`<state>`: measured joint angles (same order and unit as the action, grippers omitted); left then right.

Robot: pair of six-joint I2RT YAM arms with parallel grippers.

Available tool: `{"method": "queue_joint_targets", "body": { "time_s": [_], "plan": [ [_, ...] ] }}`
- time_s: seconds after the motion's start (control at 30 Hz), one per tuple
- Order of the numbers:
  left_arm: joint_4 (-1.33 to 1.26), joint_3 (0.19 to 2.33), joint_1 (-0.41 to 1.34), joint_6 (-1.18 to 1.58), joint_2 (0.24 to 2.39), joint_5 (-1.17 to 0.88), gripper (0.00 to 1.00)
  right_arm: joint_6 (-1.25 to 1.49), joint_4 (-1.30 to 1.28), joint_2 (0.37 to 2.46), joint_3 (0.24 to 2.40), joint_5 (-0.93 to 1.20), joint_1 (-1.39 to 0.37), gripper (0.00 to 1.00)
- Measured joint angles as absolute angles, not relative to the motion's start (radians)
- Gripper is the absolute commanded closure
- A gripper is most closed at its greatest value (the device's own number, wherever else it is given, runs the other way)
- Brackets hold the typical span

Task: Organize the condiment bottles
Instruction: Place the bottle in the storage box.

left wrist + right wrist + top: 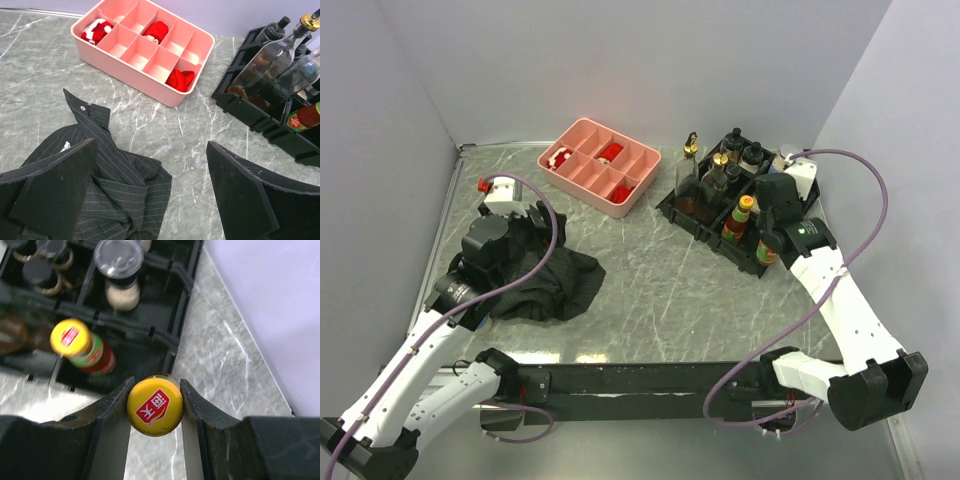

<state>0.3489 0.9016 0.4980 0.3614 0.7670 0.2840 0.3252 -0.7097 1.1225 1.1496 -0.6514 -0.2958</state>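
My right gripper [155, 407] is shut on the yellow cap of a red sauce bottle [155, 406] and holds it upright at the near right corner of the black rack [165, 335]. From above the same held bottle [767, 248] shows under the right gripper [769, 236]. In the rack stand another yellow-capped bottle [72, 337], a grey-lidded shaker [119, 260], black-lidded jars [735, 140] and tall clear gold-spouted bottles [720, 165]. My left gripper [150, 145] is open and empty, far to the left over the black cloth [110, 165].
A pink compartment tray [570, 140] with red pieces sits at the back centre. The crumpled black cloth [555, 285] lies on the left of the marble tabletop [660, 290]. Grey walls close in on the left, back and right.
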Motion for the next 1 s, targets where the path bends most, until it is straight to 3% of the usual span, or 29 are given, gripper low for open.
{"method": "queue_joint_targets", "body": {
  "time_s": [0.8,0.93,1.0],
  "plan": [
    [0.348,0.896,0.498,0.361,0.756,0.313,0.04,0.268,-0.25,1.2,0.926,-0.488,-0.159,0.97],
    [0.349,0.896,0.498,0.362,0.756,0.317,0.04,0.281,-0.231,1.24,0.907,-0.474,-0.157,0.87],
    [0.349,0.896,0.498,0.362,0.756,0.323,0.04,0.289,-0.218,1.246,0.891,-0.472,-0.156,0.74]
  ]
}}
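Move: The right hand already holds the yellow-capped sauce bottle, and the free spot in the storage box's near-right compartment lies about 5 cm ahead, 1 cm left and 18 cm below it. A standing sauce bottle shares that compartment, roughly 7 cm ahead and 5 cm left of the hand; the clear-lidded jar is some 14 cm ahead and 3 cm right. From the idle left hand the spot is about 8 cm ahead, 47 cm right and well below. Right hand carries the gripped bottle about 6 cm forward, then lowers it some 7 cm into the compartment. ##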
